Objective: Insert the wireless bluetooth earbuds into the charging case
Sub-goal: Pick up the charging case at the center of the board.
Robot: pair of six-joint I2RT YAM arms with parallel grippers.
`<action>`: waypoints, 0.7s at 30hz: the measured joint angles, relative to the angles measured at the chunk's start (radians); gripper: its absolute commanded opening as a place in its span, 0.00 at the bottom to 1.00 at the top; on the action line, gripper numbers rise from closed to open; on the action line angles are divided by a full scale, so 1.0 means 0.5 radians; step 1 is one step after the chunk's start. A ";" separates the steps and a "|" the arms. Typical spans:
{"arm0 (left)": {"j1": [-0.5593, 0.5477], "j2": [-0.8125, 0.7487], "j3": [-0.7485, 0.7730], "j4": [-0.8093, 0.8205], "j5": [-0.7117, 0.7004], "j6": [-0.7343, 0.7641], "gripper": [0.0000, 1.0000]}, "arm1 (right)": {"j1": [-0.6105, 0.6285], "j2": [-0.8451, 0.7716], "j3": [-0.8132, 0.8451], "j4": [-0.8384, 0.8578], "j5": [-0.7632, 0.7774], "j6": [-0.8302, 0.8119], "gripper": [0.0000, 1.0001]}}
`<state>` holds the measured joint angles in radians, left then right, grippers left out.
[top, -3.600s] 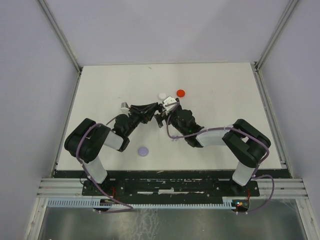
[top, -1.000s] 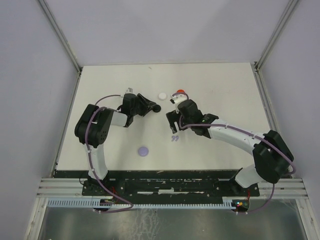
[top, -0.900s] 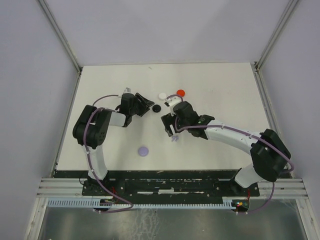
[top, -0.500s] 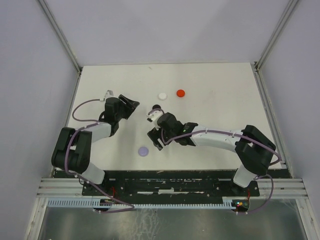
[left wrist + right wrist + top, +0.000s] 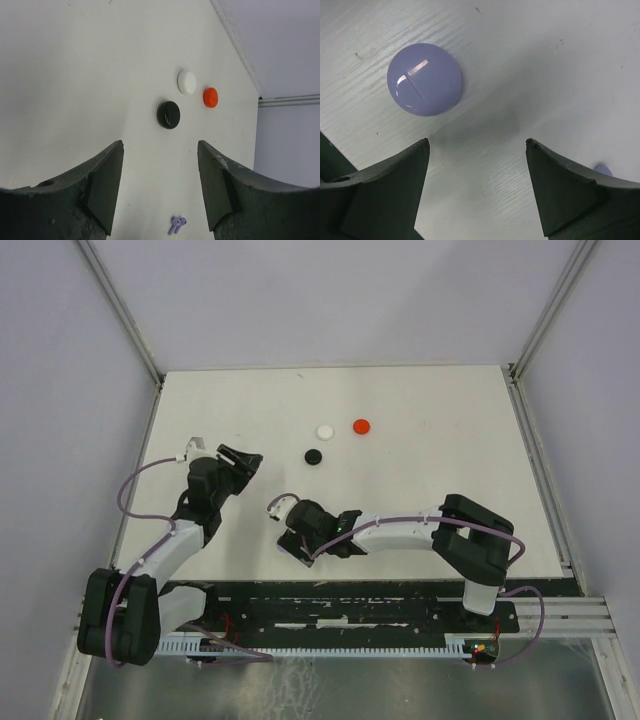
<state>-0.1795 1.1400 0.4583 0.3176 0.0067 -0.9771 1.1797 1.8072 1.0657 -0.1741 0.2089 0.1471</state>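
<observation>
A pair of lavender earbuds (image 5: 177, 225) lies on the table, seen low between the fingers in the left wrist view; the right arm hides them from above. The shut lavender round charging case (image 5: 424, 79) lies just ahead of my right gripper (image 5: 477, 142), which hovers over it, open and empty. From above, that right gripper (image 5: 288, 543) covers the case. My left gripper (image 5: 160, 147) is open with nothing in it, drawn back at the left (image 5: 240, 458). A speck of lavender (image 5: 603, 170) peeks past the right finger.
A black round case (image 5: 314, 455), a white one (image 5: 325, 431) and a red one (image 5: 361, 426) lie in a loose row at mid-table. The right arm (image 5: 400, 528) stretches low across the near half. The table's near edge (image 5: 330, 585) is close behind the right gripper.
The left gripper opened, left the black case on the table and drew back to the near left. The right arm swept from mid-table toward the near edge, over the lavender case.
</observation>
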 measured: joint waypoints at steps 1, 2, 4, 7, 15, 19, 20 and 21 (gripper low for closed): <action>0.011 -0.034 -0.017 -0.019 0.001 0.000 0.67 | 0.012 0.020 0.015 0.003 0.024 -0.008 0.86; 0.022 -0.063 -0.032 -0.037 0.003 0.002 0.68 | 0.024 0.043 0.032 0.007 0.040 -0.017 0.86; 0.041 -0.114 -0.056 -0.074 0.006 0.008 0.68 | 0.043 0.086 0.066 0.018 0.066 -0.031 0.86; 0.066 -0.191 -0.098 -0.111 0.010 0.014 0.69 | 0.066 0.143 0.126 0.038 0.084 -0.043 0.86; 0.162 -0.379 -0.170 -0.214 0.063 0.020 0.71 | 0.089 0.301 0.310 0.086 0.131 -0.042 0.86; 0.191 -0.423 -0.202 -0.224 0.101 0.020 0.71 | 0.088 0.387 0.429 0.072 0.179 -0.042 0.86; 0.195 -0.425 -0.209 -0.227 0.108 0.019 0.71 | 0.085 0.409 0.460 0.068 0.185 -0.041 0.86; 0.199 -0.425 -0.214 -0.233 0.113 0.020 0.71 | 0.082 0.430 0.488 0.066 0.192 -0.040 0.86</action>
<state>-0.0799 0.9276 0.3515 0.2008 0.0631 -0.9672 1.2205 2.0224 1.3098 -0.1413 0.3046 0.1272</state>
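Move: The purple charging case lies about 6 cm to the right hand's left, level with it front to back and only some 2 cm lower. The purple earbuds lie about 6 cm ahead and 8 cm to the right of that hand, and the black case some 20 cm straight ahead. From the left hand, the purple case is roughly 17 cm back, 9 cm to the right and 12 cm below. Sweep the open right gripper low over the board to the left, about 6 cm and a little forward, until its fingers straddle the purple charging case, the nearer finger coming up against the case's side. Keep height and opening, letting the fingertips tip up slightly. Draw the empty left hand back and left, about 4 cm. ##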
